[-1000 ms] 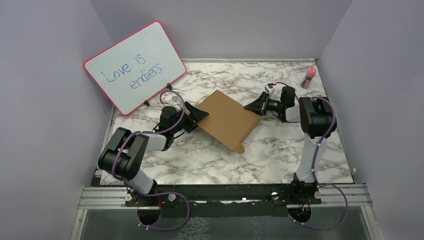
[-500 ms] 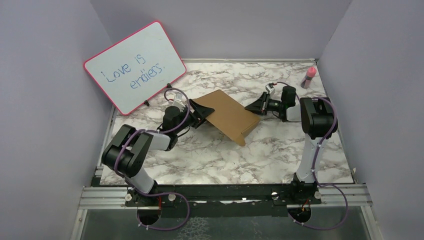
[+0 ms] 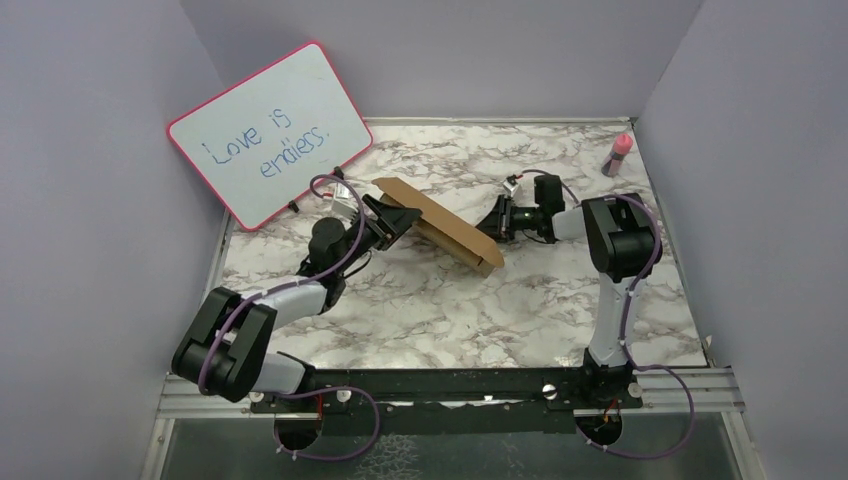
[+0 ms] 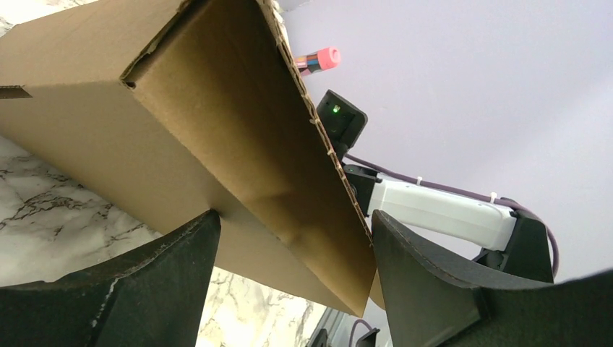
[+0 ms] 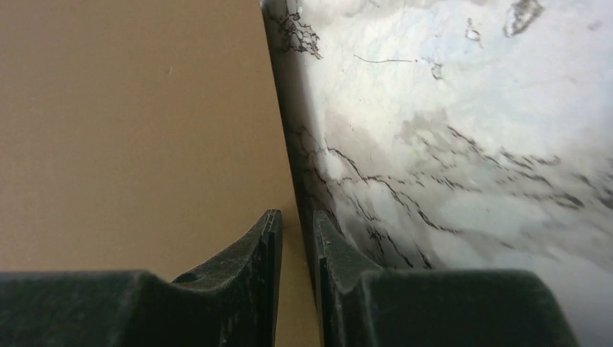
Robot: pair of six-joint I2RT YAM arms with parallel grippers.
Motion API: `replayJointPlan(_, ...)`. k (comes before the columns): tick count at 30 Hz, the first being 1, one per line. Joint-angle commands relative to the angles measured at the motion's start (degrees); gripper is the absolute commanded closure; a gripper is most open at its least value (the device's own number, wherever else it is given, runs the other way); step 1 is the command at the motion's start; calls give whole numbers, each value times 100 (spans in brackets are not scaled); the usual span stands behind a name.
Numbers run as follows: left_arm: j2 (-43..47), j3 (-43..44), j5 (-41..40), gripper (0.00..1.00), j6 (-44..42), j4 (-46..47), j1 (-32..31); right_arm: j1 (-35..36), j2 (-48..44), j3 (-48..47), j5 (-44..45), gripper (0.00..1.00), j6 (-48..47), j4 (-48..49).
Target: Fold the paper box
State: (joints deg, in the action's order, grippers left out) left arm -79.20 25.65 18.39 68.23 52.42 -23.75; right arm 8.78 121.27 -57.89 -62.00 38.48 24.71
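The paper box (image 3: 440, 225), plain brown cardboard, stands tilted in mid-table, its left end raised and its right end low. My left gripper (image 3: 395, 222) holds the raised end. In the left wrist view the paper box (image 4: 217, 108) fills the span between the jaws, and the left gripper (image 4: 293, 217) touches it with both fingertips. My right gripper (image 3: 497, 222) is at the box's low right side. In the right wrist view the right gripper (image 5: 293, 215) has its jaws nearly together, and the edge of the paper box (image 5: 130, 130) runs into the narrow gap.
A pink-framed whiteboard (image 3: 268, 130) leans at the back left, close behind the left arm. A pink-capped bottle (image 3: 620, 152) stands at the back right corner and also shows as the bottle (image 4: 318, 59) past the box. Purple walls enclose the marble table (image 3: 450, 320).
The left gripper rose with the box's left end, tipping the box from nearly flat to steeply tilted. The right gripper shifted left with the box's other side.
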Motion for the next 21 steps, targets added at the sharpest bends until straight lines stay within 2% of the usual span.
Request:
replayJointPlan(1,351,-134,-178,23,-158,-529,-51,213,-212,-339,473,70,-779,-1060)
replayJointPlan(11,574,42,-423,22,-441,-1197,-51,229,-295,-1137,673,50,-1327,-1761)
replayJointPlan(16,304,396,-398,21,-588,-1352,-51,165,-254,-1696,1118,41,-1774,-2366)
replayJointPlan(21,-2,708,-398,21,-720,-1374,-53,-51,-317,-1877,995,34,-1798,-2377)
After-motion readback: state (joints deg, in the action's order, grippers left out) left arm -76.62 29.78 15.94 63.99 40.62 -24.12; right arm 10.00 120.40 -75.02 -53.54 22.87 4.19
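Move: The box stands on edge, its long side running from far left to near right, with its middle about 5 cm right, 1 cm back and 9 cm below the left hand, whose wide-open fingers straddle its upper rim. From the right hand, low beside its far face, the same middle lies roughly 9 cm left, level ahead, 6 cm above. The pink-capped bottle is about 14 cm ahead and 25 cm right of the right hand. The box's upper rim stays straddled by the left hand's wide-open fingers, which shift barely a centimetre and tilt slightly. Beside the far face, the right hand first eases left a little, then comes free and goes forward about 6 cm and up some 3 cm towards the box's far-left end, opening its fingers from nearly shut to over half wide while tipping them down and rolling, some 15 degrees in all. ##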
